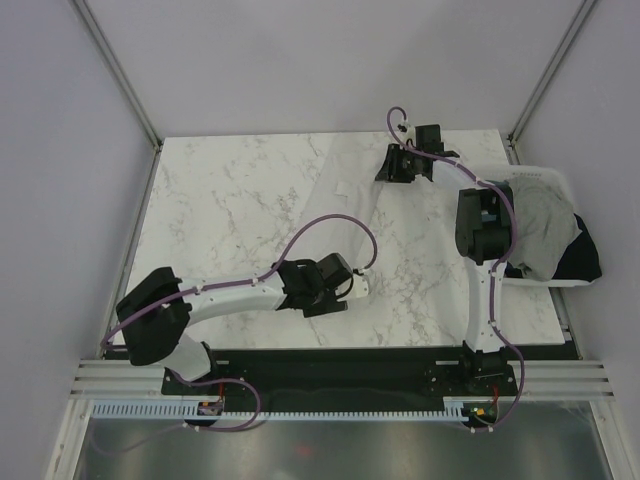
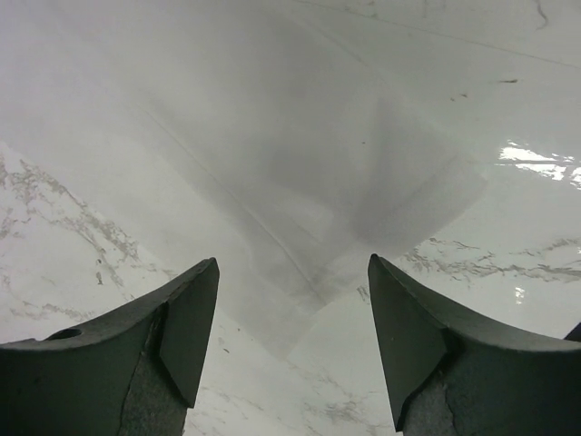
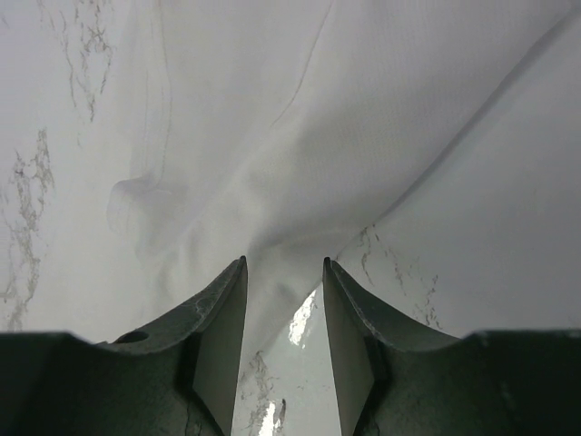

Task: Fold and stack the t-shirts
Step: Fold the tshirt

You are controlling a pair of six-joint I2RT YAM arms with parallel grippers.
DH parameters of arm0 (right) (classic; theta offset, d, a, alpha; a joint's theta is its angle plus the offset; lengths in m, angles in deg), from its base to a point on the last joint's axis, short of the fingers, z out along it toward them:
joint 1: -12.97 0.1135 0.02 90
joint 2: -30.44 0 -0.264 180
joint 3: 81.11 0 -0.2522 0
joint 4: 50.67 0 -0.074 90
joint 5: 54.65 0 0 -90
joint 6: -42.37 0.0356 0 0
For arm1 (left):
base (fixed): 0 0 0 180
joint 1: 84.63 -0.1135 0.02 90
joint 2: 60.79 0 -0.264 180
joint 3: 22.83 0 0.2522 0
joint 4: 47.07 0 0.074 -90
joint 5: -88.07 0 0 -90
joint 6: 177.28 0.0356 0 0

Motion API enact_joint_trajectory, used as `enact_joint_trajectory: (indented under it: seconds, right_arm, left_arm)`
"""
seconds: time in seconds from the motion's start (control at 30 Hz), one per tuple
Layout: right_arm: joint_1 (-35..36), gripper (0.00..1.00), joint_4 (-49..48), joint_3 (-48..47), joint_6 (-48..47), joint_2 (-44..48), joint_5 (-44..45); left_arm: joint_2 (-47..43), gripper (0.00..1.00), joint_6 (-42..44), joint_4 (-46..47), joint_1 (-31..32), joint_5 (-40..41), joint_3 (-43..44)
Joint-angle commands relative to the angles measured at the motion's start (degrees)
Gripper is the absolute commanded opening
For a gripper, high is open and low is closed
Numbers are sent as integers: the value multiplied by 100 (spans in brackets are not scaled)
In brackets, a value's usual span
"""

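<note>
A plain white t-shirt point(image 1: 410, 240) lies spread on the marble table, hard to tell from the surface. My left gripper point(image 1: 345, 282) is open and empty at the shirt's near left. In the left wrist view a corner of the shirt point(image 2: 300, 227) points toward the wide gap of that gripper point(image 2: 292, 263). My right gripper point(image 1: 400, 166) is at the shirt's far edge. In the right wrist view its jaws point(image 3: 283, 265) stand part open, with a bunched edge of the white shirt point(image 3: 272, 182) reaching between them. A light grey shirt point(image 1: 540, 225) and a black shirt point(image 1: 585, 262) lie piled at the right.
A white plastic bin point(image 1: 545, 175) stands at the table's right edge under the grey and black shirts. The marble table point(image 1: 230, 200) shows bare at the left. Frame posts stand at the far corners. A black rail runs along the near edge.
</note>
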Motion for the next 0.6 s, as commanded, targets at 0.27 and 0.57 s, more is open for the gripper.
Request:
enact_joint_trajectory:
  seconds: [0.27, 0.57]
  right_arm:
    - [-15, 47, -379, -290, 284, -195, -435]
    - [3, 47, -273, -773, 399, -704, -478]
  left_arm:
    - [1068, 73, -215, -162, 440, -832, 605]
    - [1657, 72, -232, -232, 554, -1244, 921]
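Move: Back and to the right of the left hand, about 6 cm each way and some 5 cm below it, lies the near right corner of the folded t-shirt; its near left corner is about 7 cm left of that hand and 1 cm ahead. The t-shirt's right edge passes some 4 cm below the right hand, about 2 cm to its left and 1 cm ahead. A small shirt flap lies roughly 9 cm left and 2 cm back. Sweeping to the right and back by about 5 cm while dropping some 4 cm, the left hand brings its still wide-open fingers to the t-shirt's near right corner, tipping about 10 degrees steeper. The right hand, half open, eases left and forward, rises slightly, then sinks 2 cm towards the cloth at the right edge. Neither hand's touch can be made out. ##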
